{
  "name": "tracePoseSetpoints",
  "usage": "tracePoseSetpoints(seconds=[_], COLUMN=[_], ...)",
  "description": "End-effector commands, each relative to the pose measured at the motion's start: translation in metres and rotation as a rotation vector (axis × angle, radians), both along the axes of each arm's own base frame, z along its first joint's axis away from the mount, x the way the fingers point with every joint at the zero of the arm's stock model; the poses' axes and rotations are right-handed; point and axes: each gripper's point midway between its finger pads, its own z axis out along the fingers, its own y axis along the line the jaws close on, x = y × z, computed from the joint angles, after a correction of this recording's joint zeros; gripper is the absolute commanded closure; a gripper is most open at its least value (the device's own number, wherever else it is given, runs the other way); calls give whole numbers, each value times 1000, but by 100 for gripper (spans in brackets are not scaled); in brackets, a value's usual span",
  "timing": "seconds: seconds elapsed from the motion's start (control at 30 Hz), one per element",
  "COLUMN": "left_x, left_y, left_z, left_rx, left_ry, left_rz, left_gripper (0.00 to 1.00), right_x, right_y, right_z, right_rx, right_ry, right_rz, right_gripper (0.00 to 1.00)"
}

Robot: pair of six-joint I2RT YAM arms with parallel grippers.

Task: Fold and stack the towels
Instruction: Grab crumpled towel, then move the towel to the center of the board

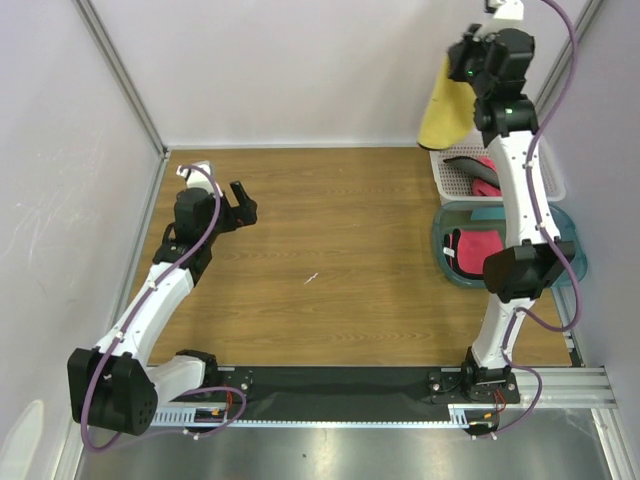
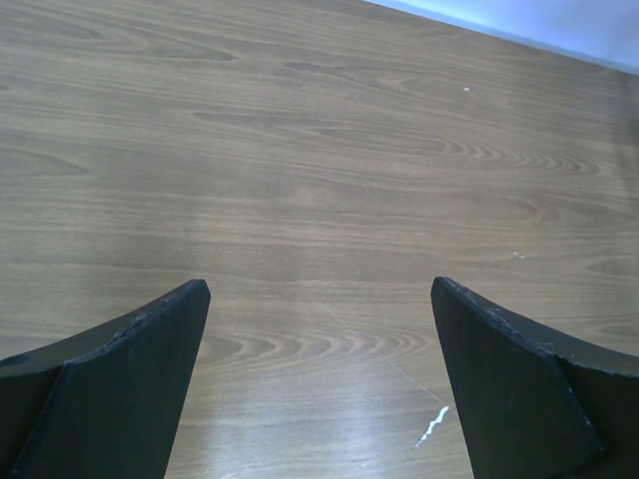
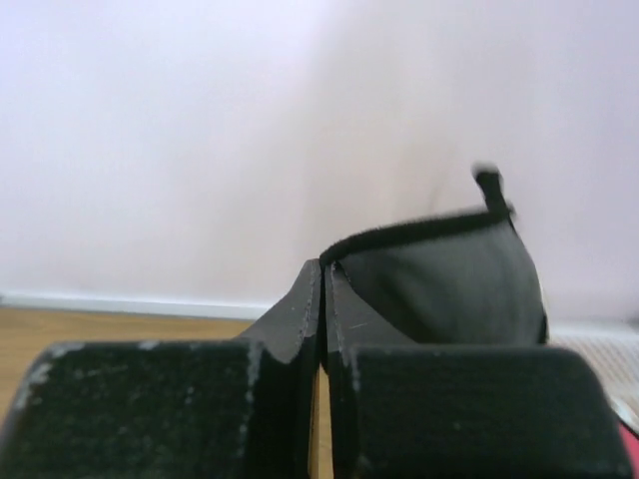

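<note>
A yellow towel (image 1: pixel 443 110) hangs in the air over the back right corner, pinched at its top by my right gripper (image 1: pixel 462 62), which is raised high. In the right wrist view the jaws of that gripper (image 3: pixel 324 274) are pressed together on the towel's black edge, and its black back (image 3: pixel 439 289) curls off to the right. More pink-red towels lie in the white basket (image 1: pixel 484 170) and in the teal tub (image 1: pixel 478 245). My left gripper (image 1: pixel 243 208) (image 2: pixel 319 289) hovers wide open over bare wood at the left, holding nothing.
The white lattice basket (image 1: pixel 445 178) stands at the back right, directly under the hanging towel, with the teal tub (image 1: pixel 440 250) just in front of it. A small white mark (image 2: pixel 432 426) shows on the wooden tabletop (image 1: pixel 330 230). Walls enclose the left, back and right sides.
</note>
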Motion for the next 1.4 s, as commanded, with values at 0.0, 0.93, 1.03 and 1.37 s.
tracePoseSetpoints(seconds=[0.0,0.93,1.03,1.37], left_x=[4,-5,-5,0], left_y=[-13,-54,-57,-73], left_z=[46,-1,-21,-39], left_rx=[-66,-468,-515,-664], left_ry=[-127,-172,-157,-253], left_rz=[-61,-141,-142,-216], left_gripper=[0,0,0,0], right_x=[-32,-113,-113,-122], right_y=[54,304,303,300], right_z=[60,-60,-71,-73], right_rx=[-38,198,183,176], right_ry=[-154,150,166,199], right_rz=[159,868,858,867], right_gripper=[100,100,100,100])
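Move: The yellow towel already hangs from my right fingers. I'm taking it over the bare middle of the table, about 30 cm to the left, 20 cm back and 46 cm below that hand. From the same hand, the white basket is 40 cm below, 1 cm ahead and 21 cm to the right; the teal bin is 43 cm down, 24 cm back, 24 cm right. From my left hand the towel is some 50 cm right, 17 cm ahead and 14 cm higher. I keep my right fingers shut on the towel and swing it left some 30 cm, away from the basket, drawing back about 10 cm; I rise slightly, then sink well below my starting height, turning counter-clockwise and tipping the fingers down, and ease to a stop over mid-table. My open left hand shifts right towards the towel, lifts briefly, then drops about 9 cm below its start, rolling its left side down some 30 degrees. ##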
